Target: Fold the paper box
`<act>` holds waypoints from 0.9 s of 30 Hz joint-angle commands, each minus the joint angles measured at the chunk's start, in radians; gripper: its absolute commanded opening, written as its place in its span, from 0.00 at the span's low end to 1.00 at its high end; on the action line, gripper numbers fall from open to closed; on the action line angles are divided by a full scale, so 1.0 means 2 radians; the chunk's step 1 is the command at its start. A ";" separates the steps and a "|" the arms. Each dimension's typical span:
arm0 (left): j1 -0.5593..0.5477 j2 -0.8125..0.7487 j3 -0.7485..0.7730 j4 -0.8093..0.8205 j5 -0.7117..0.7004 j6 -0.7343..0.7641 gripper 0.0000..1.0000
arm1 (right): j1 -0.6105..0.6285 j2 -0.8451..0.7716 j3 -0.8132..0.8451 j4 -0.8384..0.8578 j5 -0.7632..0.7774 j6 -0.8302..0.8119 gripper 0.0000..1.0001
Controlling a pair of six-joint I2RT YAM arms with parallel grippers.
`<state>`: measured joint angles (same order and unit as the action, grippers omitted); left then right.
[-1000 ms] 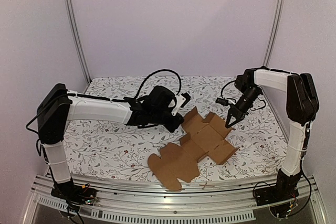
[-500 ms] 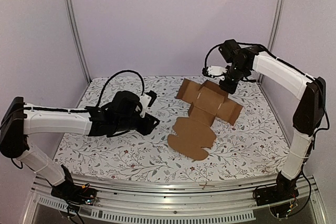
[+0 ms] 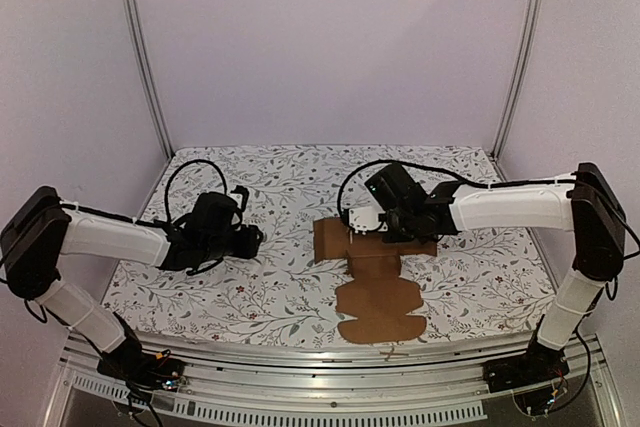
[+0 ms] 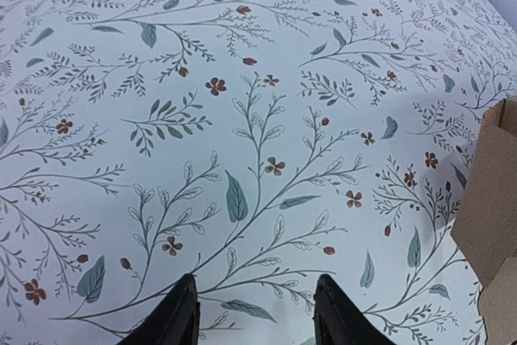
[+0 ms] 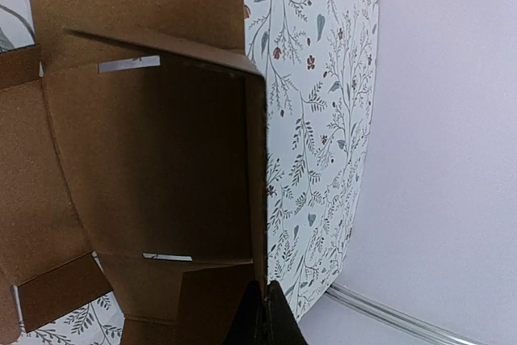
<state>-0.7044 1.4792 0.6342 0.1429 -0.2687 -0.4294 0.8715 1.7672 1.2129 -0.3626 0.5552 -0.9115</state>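
Note:
The paper box (image 3: 378,299) is a brown cardboard die-cut lying in the middle of the flowered table, with one rounded flap stretched toward the front edge. My right gripper (image 3: 362,231) reaches in from the right and is shut on it. In the right wrist view the gripper (image 5: 262,313) pinches the edge of an upright wall of the paper box (image 5: 145,167). My left gripper (image 3: 257,240) hovers low over the cloth, left of the box and apart from it. Its jaws (image 4: 257,313) stand open with nothing between them. A corner of the paper box (image 4: 494,199) shows at the right of that view.
The flowered tablecloth (image 3: 270,287) covers the table. Lilac walls close in the back and sides, with metal posts (image 3: 143,57) in the back corners. An aluminium rail (image 3: 330,362) runs along the front edge by the arm bases.
The right arm has turned the box and shifted it a little to the left. The left arm has drawn back to the left and its jaws have opened.

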 commanded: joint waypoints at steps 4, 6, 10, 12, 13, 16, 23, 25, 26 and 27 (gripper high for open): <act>0.014 0.057 -0.021 0.122 0.087 -0.007 0.49 | 0.034 -0.070 -0.106 0.226 0.061 -0.071 0.00; 0.014 0.073 -0.019 0.159 0.113 0.003 0.49 | 0.043 -0.086 -0.131 0.252 0.057 -0.081 0.00; 0.013 0.112 -0.003 0.223 0.188 0.011 0.51 | 0.064 -0.110 -0.174 0.280 0.055 -0.086 0.00; 0.008 0.133 0.011 0.240 0.227 0.015 0.51 | 0.073 -0.110 -0.191 0.291 0.062 -0.090 0.00; 0.005 0.144 0.018 0.246 0.244 0.015 0.51 | 0.076 -0.109 -0.198 0.299 0.064 -0.092 0.00; -0.008 0.169 0.033 0.262 0.285 0.016 0.51 | 0.089 -0.115 -0.224 0.318 0.066 -0.088 0.00; -0.060 0.182 0.054 0.252 0.311 0.052 0.52 | 0.116 -0.127 -0.290 0.391 0.088 -0.110 0.00; -0.073 0.187 0.062 0.241 0.311 0.057 0.53 | 0.124 -0.135 -0.309 0.404 0.090 -0.113 0.00; -0.079 0.188 0.065 0.236 0.310 0.060 0.53 | 0.128 -0.139 -0.316 0.411 0.091 -0.115 0.00; -0.085 0.189 0.068 0.233 0.309 0.061 0.53 | 0.132 -0.144 -0.322 0.417 0.094 -0.117 0.00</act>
<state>-0.8314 1.8351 0.7353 0.6304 0.3195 -0.3531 1.1057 1.5246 0.6212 0.3824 0.7136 -1.1278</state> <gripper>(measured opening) 0.525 0.005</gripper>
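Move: The box's left flap, which the left hand goes for, lies about 18 cm to that hand's right, level fore and aft and a few centimetres below it; the box's middle is some 29 cm to the hand's right and 3 cm back. The right hand already pinches the box's far wall: from it the box's middle lies about 5 cm left, 5 cm back and 7 cm lower, and the near panels some 18 cm back and 4 cm left. The box's far wall stays pinched in the right fingers, which draw it back about 8 cm towards the base, arching up some 3 cm and down again while the fingertips tilt up about 20 degrees. The left hand, fingers still half open, dips slightly and swings about 16 cm right, then also back, turning clockwise some 40 degrees to come close beside the left flap; contact can't be made out. ##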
